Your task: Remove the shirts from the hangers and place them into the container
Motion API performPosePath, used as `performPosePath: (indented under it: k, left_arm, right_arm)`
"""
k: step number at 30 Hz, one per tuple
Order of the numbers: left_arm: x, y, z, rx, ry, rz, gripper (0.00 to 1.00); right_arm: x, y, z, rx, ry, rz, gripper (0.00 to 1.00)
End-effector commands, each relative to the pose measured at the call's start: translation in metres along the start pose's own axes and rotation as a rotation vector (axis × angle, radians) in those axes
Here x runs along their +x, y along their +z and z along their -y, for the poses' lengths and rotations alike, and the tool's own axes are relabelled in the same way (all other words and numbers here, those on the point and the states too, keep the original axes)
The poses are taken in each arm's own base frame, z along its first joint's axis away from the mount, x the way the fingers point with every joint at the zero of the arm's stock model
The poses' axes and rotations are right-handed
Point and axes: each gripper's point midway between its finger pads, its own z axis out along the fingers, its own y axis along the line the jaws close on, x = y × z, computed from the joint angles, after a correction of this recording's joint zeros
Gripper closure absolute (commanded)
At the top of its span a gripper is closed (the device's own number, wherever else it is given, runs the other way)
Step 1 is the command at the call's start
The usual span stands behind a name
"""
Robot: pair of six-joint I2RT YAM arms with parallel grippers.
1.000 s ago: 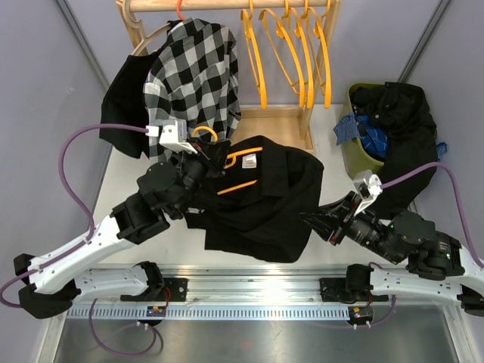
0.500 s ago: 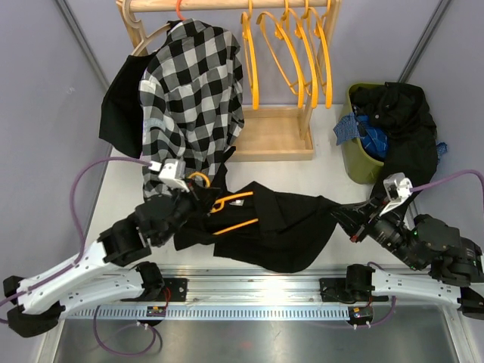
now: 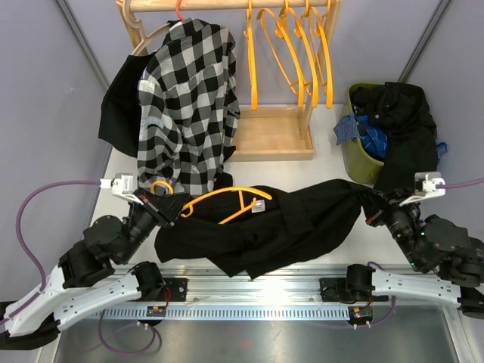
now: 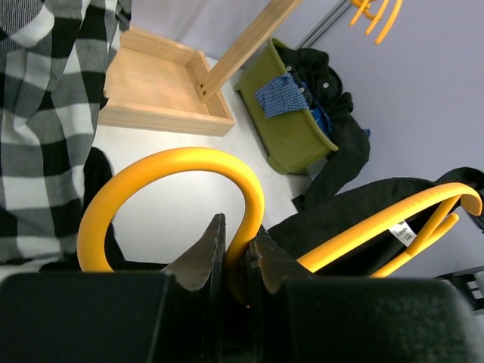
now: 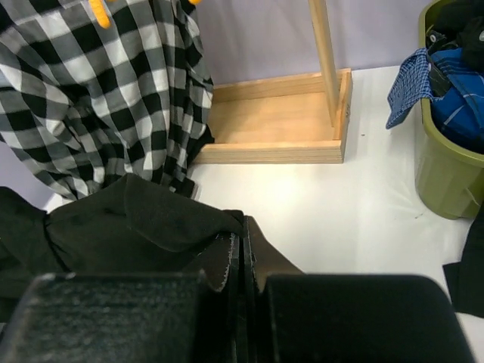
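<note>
A black shirt point(image 3: 287, 227) lies stretched across the table's front between both arms. An orange hanger point(image 3: 227, 198) sticks halfway out of its collar. My left gripper point(image 3: 165, 206) is shut on the hanger's hook point(image 4: 174, 162), the jaws pinching the stem point(image 4: 243, 249). My right gripper point(image 3: 368, 204) is shut on the black shirt's right edge point(image 5: 189, 227). A checked shirt point(image 3: 185, 98) hangs on the rack, with another black shirt point(image 3: 117, 113) behind it. The olive container point(image 3: 352, 155) at right holds black shirts point(image 3: 401, 121) that spill over its rim.
Several empty orange hangers point(image 3: 291, 53) hang on the wooden rack's rail, above the rack base point(image 3: 268, 132). Blue cloth point(image 3: 370, 136) lies in the container. Grey walls close in left and right. A metal rail point(image 3: 249, 295) runs along the near edge.
My left arm pulled the hanger to the front and left, and my right gripper closed on the shirt's edge and drew it right. The shirt stretched out flat and the hanger slid partly out.
</note>
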Motion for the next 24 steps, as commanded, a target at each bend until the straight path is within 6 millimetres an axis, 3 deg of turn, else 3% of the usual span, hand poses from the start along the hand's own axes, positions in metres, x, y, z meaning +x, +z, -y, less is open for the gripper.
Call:
performPosePath:
  k: [1,2,4,5,6,7,8,9,11,12,13,14,17,20,21,23,24]
  left_arm:
    - [0.006,0.004,-0.016,-0.061,0.038,0.003,1.0]
    - [0.003,0.007,-0.007,-0.029,0.017,0.023,1.0]
    - [0.013,0.015,0.001,0.014,0.009,0.004,1.0]
    - [0.007,0.02,0.014,0.059,-0.017,0.034,1.0]
    - [0.011,0.026,0.019,0.073,-0.015,0.029,1.0]
    - [0.014,0.03,0.027,0.105,-0.017,0.019,1.0]
    - [0.005,0.033,0.041,0.153,-0.043,0.05,1.0]
    - [0.011,0.04,0.049,0.174,-0.039,0.033,1.0]
    - [-0.003,0.044,0.073,0.262,-0.079,0.085,1.0]
    - [-0.004,0.046,0.083,0.3,-0.081,0.086,1.0]
    - [-0.003,0.051,0.089,0.319,-0.082,0.082,1.0]
    - [-0.014,0.05,0.102,0.358,-0.098,0.11,1.0]
    - [-0.024,0.051,0.116,0.4,-0.102,0.131,1.0]
    - [-0.037,0.041,0.124,0.462,-0.137,0.191,1.0]
    - [-0.04,0.039,0.122,0.464,-0.158,0.21,1.0]
    - [-0.049,0.031,0.121,0.486,-0.192,0.256,1.0]
    - [-0.043,0.033,0.115,0.473,-0.191,0.249,1.0]
  right_arm:
    - [0.003,0.013,-0.002,0.098,-0.058,0.012,1.0]
    - [0.011,0.016,-0.01,0.081,-0.083,-0.018,1.0]
    - [0.041,0.025,-0.039,-0.007,-0.147,-0.109,1.0]
    - [0.053,0.027,-0.051,-0.054,-0.17,-0.144,1.0]
    - [0.074,0.029,-0.072,-0.127,-0.201,-0.215,1.0]
    - [0.088,0.031,-0.08,-0.15,-0.219,-0.257,1.0]
    - [0.099,0.03,-0.088,-0.177,-0.234,-0.296,1.0]
    - [0.119,0.029,-0.102,-0.233,-0.254,-0.364,1.0]
    - [0.137,0.025,-0.116,-0.302,-0.258,-0.427,1.0]
    - [0.146,0.019,-0.133,-0.387,-0.234,-0.467,1.0]
    - [0.157,0.015,-0.136,-0.415,-0.23,-0.499,1.0]
    - [0.16,0.012,-0.14,-0.438,-0.219,-0.515,1.0]
    - [0.166,0.001,-0.141,-0.48,-0.196,-0.563,1.0]
    - [0.16,-0.009,-0.142,-0.527,-0.157,-0.562,1.0]
    - [0.154,-0.013,-0.14,-0.537,-0.139,-0.547,0.95]
    - [0.145,-0.017,-0.134,-0.542,-0.126,-0.533,0.54]
    - [0.135,-0.019,-0.134,-0.548,-0.116,-0.515,0.52]
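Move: The black shirt is stretched between the hands; its middle lies some 31 cm left of the right hand, 7 cm back and 12 cm lower, and about 18 cm right of the left hand, 6 cm back. The hanger's bare end stands about 24 cm to the left hand's right and 3 cm ahead, nearly level; the plaid shirt hangs some 25 cm straight ahead of that hand. The green container is roughly 30 cm ahead of the right hand, 12 cm right and 18 cm lower. Still pinching the black shirt's far edge, the right hand swings about 16 cm left, sinking some 12 cm and drawing back towards the shirt's middle while turning some 35 degrees counter-clockwise and tipping down, then eases up a little and opens its fingers at the end to release the pinch. The left hand keeps its hold on the hanger by the base of the hook and carries it to the right, towards the right hand, dipping slightly first and then rising with its fingers tilting up, so that the hanger lifts over the slackening shirt. ##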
